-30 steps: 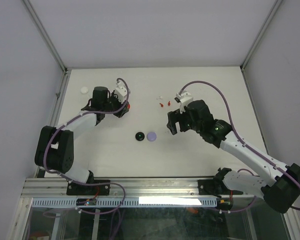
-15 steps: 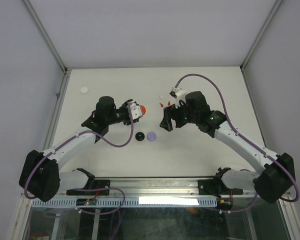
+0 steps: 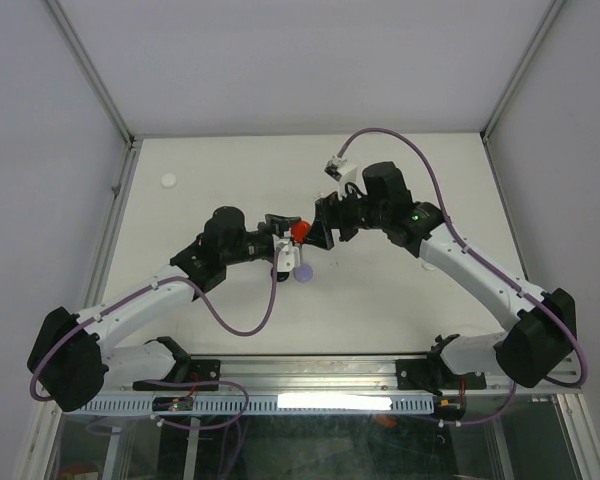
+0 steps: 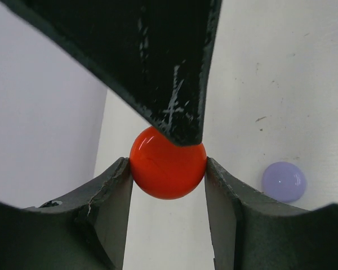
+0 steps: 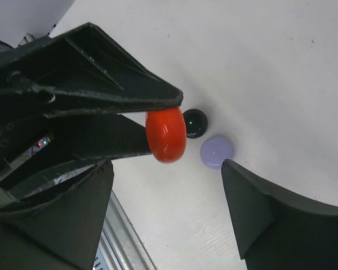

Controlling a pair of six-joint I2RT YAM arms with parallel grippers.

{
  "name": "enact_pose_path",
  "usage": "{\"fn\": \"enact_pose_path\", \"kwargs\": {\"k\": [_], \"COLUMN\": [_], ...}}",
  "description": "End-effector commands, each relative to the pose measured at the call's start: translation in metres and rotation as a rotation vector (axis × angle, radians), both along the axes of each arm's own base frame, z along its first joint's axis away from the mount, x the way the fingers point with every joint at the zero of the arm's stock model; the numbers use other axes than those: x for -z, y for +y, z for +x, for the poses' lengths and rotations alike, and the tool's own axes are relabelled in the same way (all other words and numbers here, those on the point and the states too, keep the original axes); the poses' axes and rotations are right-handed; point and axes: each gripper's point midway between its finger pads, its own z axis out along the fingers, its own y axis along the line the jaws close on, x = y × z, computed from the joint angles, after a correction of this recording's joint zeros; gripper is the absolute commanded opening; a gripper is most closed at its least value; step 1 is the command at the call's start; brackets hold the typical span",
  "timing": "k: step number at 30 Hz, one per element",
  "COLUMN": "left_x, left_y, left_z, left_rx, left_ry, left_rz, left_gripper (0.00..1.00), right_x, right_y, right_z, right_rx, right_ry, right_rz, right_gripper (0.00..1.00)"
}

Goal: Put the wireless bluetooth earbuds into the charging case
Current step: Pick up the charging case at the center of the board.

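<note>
My left gripper (image 3: 292, 232) is shut on a round red charging case (image 3: 299, 229), held edge-on above the table's middle. In the left wrist view the red case (image 4: 168, 163) sits between both pads, and a black finger of the right gripper (image 4: 158, 56) overlaps its top. My right gripper (image 3: 319, 232) faces it from the right, open. In the right wrist view the red case (image 5: 166, 135) hangs ahead of the wide jaws, not between them. The earbuds are hidden from view.
A lavender case (image 3: 302, 272) lies on the table just below the grippers, with a black case (image 5: 194, 122) beside it. A small white case (image 3: 168, 181) sits at the back left. The metal rail (image 3: 310, 375) runs along the near edge.
The left arm swung right from the back left, carrying the red case to the middle. The right gripper moved left to meet it and its jaws narrowed slightly.
</note>
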Motion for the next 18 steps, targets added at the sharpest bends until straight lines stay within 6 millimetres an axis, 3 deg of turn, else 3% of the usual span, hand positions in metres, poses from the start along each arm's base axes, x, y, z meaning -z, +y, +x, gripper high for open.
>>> {"fn": "enact_pose_path", "kwargs": {"k": [1, 10, 18], "left_x": [-0.028, -0.037, -0.033], "left_y": [-0.006, -0.013, -0.016], "left_z": [-0.006, -0.017, -0.024], "left_rx": [0.035, 0.07, 0.093], "left_ry": [-0.16, -0.228, -0.234], "left_rz": [-0.011, 0.002, 0.02], "left_gripper": [0.46, 0.47, 0.48], "right_x": [-0.028, -0.026, -0.034], "right_y": [0.016, 0.025, 0.028], "right_z": [0.002, 0.0, -0.006], "right_rx": [-0.072, -0.144, -0.207], "right_ry": [-0.024, 0.026, 0.053], "right_rz": [0.086, 0.125, 0.183], "right_gripper": [0.79, 0.64, 0.55]}}
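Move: The red charging case, held between the left fingertips, is about 4 cm to the right hand's left, 1 cm ahead and 2 cm lower. On the table some 20 cm below the right hand lie the purple case, roughly level and 3 cm to its left, and the black case, 9 cm left and 1 cm ahead. For the left hand the red case sits right at the hand point. Right hand eases about 2 cm left, fingers narrowing towards the red case; left brings it 2 cm back-right, rising. ##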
